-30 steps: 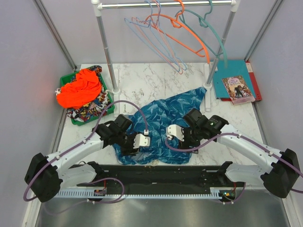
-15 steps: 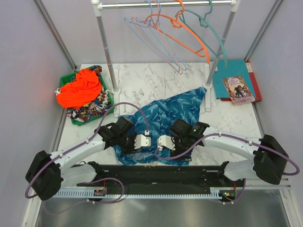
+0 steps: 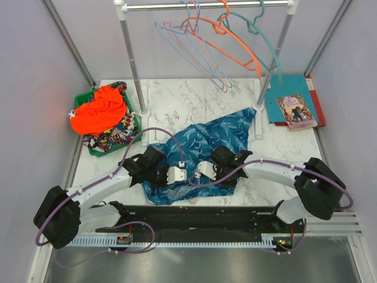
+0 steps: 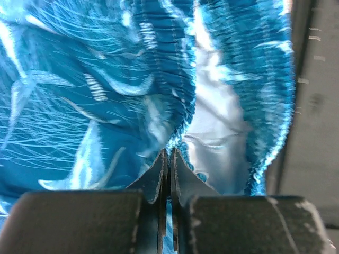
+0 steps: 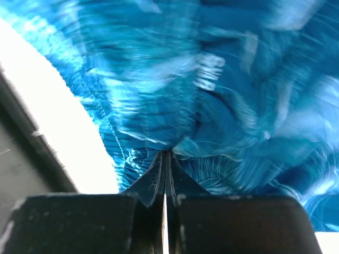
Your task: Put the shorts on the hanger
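The dark-blue shorts (image 3: 203,144) with a teal leafy print lie spread on the marble table between the rack posts and the arms. My left gripper (image 3: 175,178) is at their near-left edge, and in the left wrist view the left gripper (image 4: 169,153) is shut on the gathered elastic waistband (image 4: 180,95). My right gripper (image 3: 203,175) sits close beside it, and in the right wrist view the right gripper (image 5: 166,154) is shut on a bunched fold of the shorts (image 5: 212,79). The pale blue hanger (image 3: 187,50) hangs on the rail, far from both grippers.
A green bin (image 3: 139,133) at the left holds an orange garment (image 3: 99,109) and printed cloth. Books (image 3: 294,107) lie at the back right. Rack posts (image 3: 133,65) (image 3: 274,62) stand behind the shorts. Orange (image 3: 235,40) and teal (image 3: 270,50) hangers share the rail.
Both grippers have closed onto the shorts. The right arm has moved down, staying close to the left gripper, and the near edge of the shorts has bunched up.
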Robot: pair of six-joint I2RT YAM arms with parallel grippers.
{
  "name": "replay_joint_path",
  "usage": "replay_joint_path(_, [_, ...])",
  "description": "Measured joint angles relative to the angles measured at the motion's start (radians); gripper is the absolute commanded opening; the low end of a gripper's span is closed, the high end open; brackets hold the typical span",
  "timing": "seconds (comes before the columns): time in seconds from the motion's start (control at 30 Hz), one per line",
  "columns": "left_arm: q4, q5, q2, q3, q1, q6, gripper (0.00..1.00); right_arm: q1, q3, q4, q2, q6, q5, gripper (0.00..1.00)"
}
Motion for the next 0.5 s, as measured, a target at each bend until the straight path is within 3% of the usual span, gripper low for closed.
replay_joint_path(0.23, [0.137,-0.036,0.09,0.071,0.146,-0.006,0.02,-0.283,0.158,0.03,0.081,0.017,-0.026,0.0])
replay_joint_path(0.5, [0.211,-0.011,-0.017,0.171,0.166,0.002,0.02,-0.308,0.282,-0.053,-0.031,0.045,-0.18,0.0])
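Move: My left hand is shut on the shorts' waist edge near the table's front edge, the middle of the shorts about 12 cm ahead and 13 cm to its right. The rack's left foot is some 30 cm ahead and 9 cm left; the green basket about 27 cm ahead, 24 cm left. From my right hand, also shut at the cloth, the shorts' middle lies about 10 cm ahead and 10 cm left, the rack's right foot 30 cm ahead and 13 cm right. With both grippers kept shut, I sweep forward low over the shorts, about 10 cm, away from the table's front edge, then lift both hands some 9 cm. My left keeps the waist edge pinched as its fingertips tip forward about 20 degrees; my right turns clockwise and tilts its left side up, and the cloth comes free of its fingertips. ##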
